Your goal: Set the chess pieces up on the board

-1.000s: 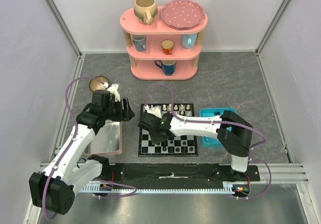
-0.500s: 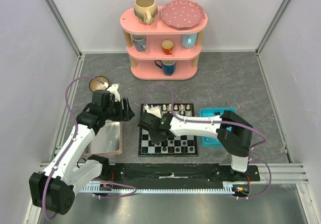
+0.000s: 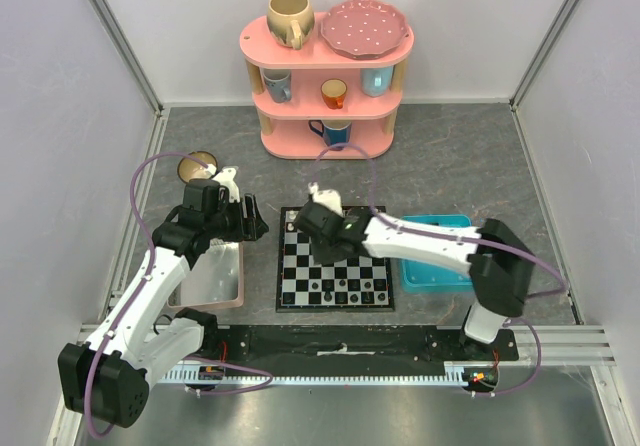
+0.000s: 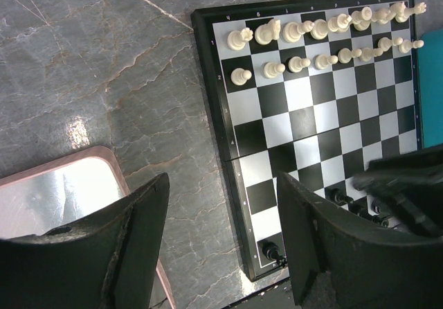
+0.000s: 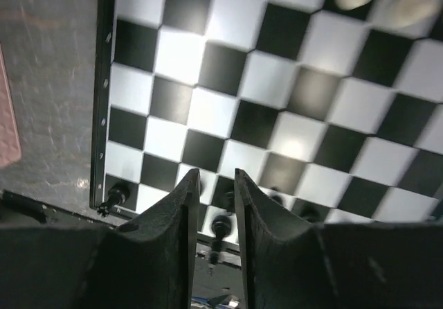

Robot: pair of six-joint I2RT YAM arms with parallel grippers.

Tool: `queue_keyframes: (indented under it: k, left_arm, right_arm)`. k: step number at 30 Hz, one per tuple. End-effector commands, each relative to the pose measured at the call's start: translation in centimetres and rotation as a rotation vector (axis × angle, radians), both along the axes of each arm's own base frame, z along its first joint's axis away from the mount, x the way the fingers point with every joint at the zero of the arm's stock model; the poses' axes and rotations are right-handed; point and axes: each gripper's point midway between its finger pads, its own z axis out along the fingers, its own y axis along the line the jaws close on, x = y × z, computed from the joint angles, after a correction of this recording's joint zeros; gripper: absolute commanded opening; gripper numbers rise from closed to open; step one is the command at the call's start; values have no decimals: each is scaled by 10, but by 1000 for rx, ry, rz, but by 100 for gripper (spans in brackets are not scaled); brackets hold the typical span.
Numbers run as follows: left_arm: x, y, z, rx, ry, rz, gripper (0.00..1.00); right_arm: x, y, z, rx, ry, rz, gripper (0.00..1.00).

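Observation:
The board (image 3: 330,266) lies in the middle of the table. Cream-white chess pieces (image 4: 318,28) fill its two far rows. Black chess pieces (image 3: 335,291) stand on its near rows and also show in the right wrist view (image 5: 114,197). My right gripper (image 3: 322,221) hangs high over the far left part of the board (image 5: 228,94). Its jaws (image 5: 216,177) stand a narrow gap apart with nothing between them; a black piece on the board shows through the gap. My left gripper (image 4: 221,205) is open and empty over bare table left of the board (image 4: 304,115).
A pink-rimmed grey tray (image 3: 210,276) lies left of the board, under the left arm. A blue tray (image 3: 430,276) sits at the board's right edge. A pink shelf (image 3: 325,86) with cups and a plate stands at the back. A brown bowl (image 3: 197,166) is at far left.
The right arm has risen from the board's near left squares and swung toward its far side. Its jaws have parted slightly. The left arm has not moved.

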Motion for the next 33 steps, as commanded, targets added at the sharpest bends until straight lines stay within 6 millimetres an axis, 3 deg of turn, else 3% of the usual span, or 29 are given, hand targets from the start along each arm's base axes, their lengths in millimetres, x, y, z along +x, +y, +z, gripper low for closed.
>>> queue_keyframes:
  k: [1,4,7,12,15,18,25,33]
  left_arm:
    - [6,-4,15,-12,-53,-35,68]
    - [7,0,20,10,-57,-19,67]
    - [7,4,25,28,-72,2,66]
    - [1,7,32,32,-102,13,65]
    - [-2,7,36,26,-130,17,66]
    - [-3,5,39,19,-144,9,67]
    - [-8,1,46,6,-168,-2,67]
    - [-9,0,44,4,-172,-5,67]
  right_arm:
    - [42,-55,39,36,-89,-171,34]
    - [64,-113,58,49,-135,-293,34]
    - [80,-175,56,3,-141,-421,34]
    - [88,-263,37,-74,-86,-601,35]
    - [86,-301,22,-122,-51,-663,35]
    - [83,-327,8,-155,-23,-714,36]
    - [83,-360,-8,-194,-5,-783,36]
    - [102,-355,-21,-155,-26,-727,36]
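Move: The lone black chess piece near the right wall of the blue tray lies some 36 cm to the right of the right hand, about 8 cm ahead and 5 cm below. Two more black pieces stand closer to the far wall, about 11 to 12 cm ahead and 30 and 33 cm right of that hand; the pawn just placed is about 4 cm back and 2 cm left of it. From the left hand the lone piece is around 53 cm right, about 1 cm ahead and 11 cm lower. The right hand, empty and still part open, sweeps fast some 36 cm to the right and 9 cm forward from the chessboard to above the far right part of the blue tray, arching up about 6 cm over the gap and then sinking to slightly below its starting height, as the wrist turns about 45 degrees clockwise. It slows over the lone black piece with the fingers still apart and above it, while the empty left hand eases up about 4 cm beside the board, its fingers tipping up a little. ##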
